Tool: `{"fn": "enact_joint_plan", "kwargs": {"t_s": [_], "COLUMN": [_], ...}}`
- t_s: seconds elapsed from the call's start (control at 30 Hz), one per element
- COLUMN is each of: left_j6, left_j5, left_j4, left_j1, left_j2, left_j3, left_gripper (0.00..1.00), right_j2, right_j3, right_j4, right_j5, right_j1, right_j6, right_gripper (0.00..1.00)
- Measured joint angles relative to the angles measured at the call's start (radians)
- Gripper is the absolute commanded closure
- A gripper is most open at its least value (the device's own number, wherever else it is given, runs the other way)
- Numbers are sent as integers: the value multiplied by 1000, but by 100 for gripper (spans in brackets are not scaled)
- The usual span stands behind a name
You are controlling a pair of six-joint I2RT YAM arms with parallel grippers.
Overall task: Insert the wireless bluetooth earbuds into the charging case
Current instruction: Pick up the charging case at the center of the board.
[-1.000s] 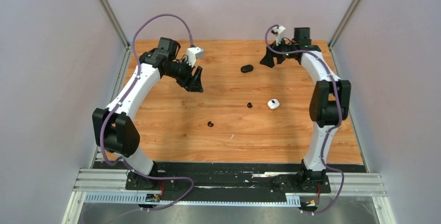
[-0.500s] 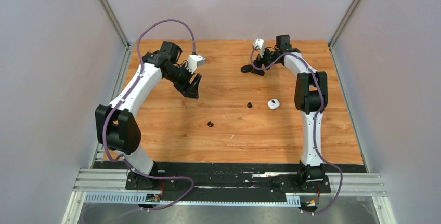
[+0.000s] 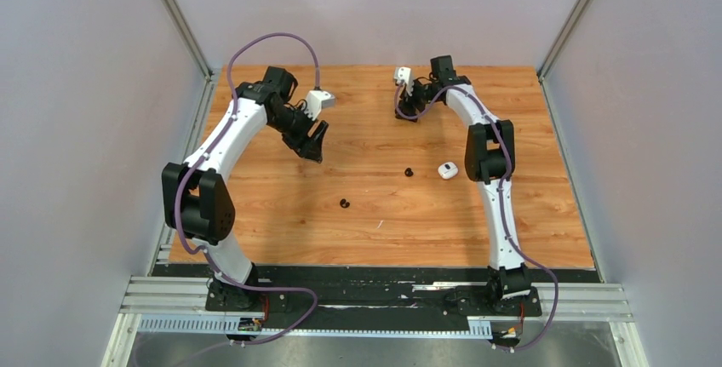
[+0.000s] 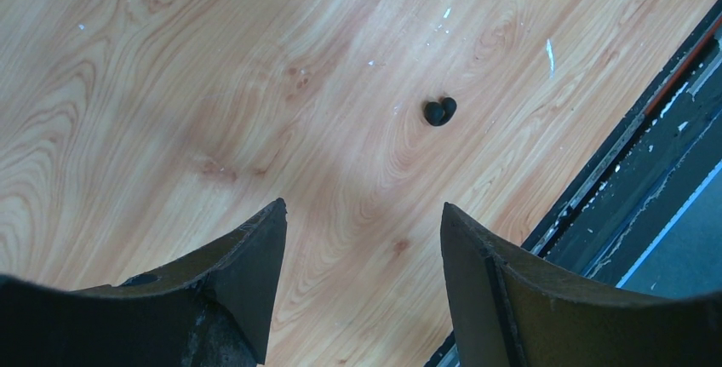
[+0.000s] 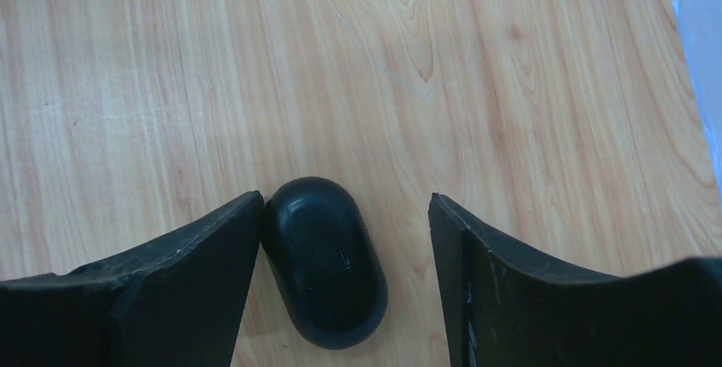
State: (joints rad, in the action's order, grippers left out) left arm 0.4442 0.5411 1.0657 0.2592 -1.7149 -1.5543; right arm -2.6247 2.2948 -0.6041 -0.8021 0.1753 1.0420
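Note:
A closed black oval charging case (image 5: 323,260) lies on the wooden table between the fingers of my right gripper (image 5: 345,200). The jaws stand open; the left finger touches the case's side, and a wide gap separates it from the right finger. From above, the right gripper (image 3: 408,111) is low at the back middle and covers the case. One black earbud (image 3: 409,172) lies mid-table, another black earbud (image 3: 344,203) nearer the front. My left gripper (image 3: 312,142) hovers open and empty. In the left wrist view that gripper (image 4: 363,207) has a black earbud (image 4: 439,111) ahead of it.
A small white closed case (image 3: 448,170) sits right of the middle earbud, beside the right arm's elbow. Grey walls enclose the table on three sides. A black rail (image 4: 647,154) runs along the table's front edge.
My right arm has swung left from the back right corner and come down around the black case. The left gripper has shifted slightly toward the front.

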Motion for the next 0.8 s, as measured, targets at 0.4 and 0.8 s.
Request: {"fn": "enact_joint_plan", "kwargs": {"t_s": [0.4, 0.8], "left_j6": [-9, 37], "left_j5": [53, 127], "left_j4": [-12, -256], "left_j1": [0, 3], "left_j2": [-4, 76], "left_j3": [-16, 137], "left_gripper": [32, 29], "right_j2": [41, 180], "right_j3": [-32, -186], "right_j4": [-262, -372], "right_j5": [-12, -120], "right_j1": [-10, -9], "right_j6": [75, -150], "right_gripper": [69, 87]}}
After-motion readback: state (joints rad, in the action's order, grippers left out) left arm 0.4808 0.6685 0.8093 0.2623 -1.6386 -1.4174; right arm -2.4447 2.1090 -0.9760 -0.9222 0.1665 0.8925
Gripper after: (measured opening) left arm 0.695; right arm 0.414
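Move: The right gripper is open low over the black charging case, whose middle lies about 3 cm back, 1 cm right and 2 cm below. From the gripper, the nearer black earbud is roughly 22 cm back and 1 cm right, and the white case some 21 cm back and 11 cm right, both about 3 cm lower. From the left hand, the black case is about 25 cm ahead, 20 cm right and 15 cm below. Draw the right gripper back about 5 cm, sinking slightly, and close its fingers on the sides of the black charging case. Pinching it, pull back another 6 cm towards the base while rising some 3 cm, the fingertips swinging baseward through about 30 degrees over the whole move. Ease the open left hand a couple of centimetres right and slightly forward. ##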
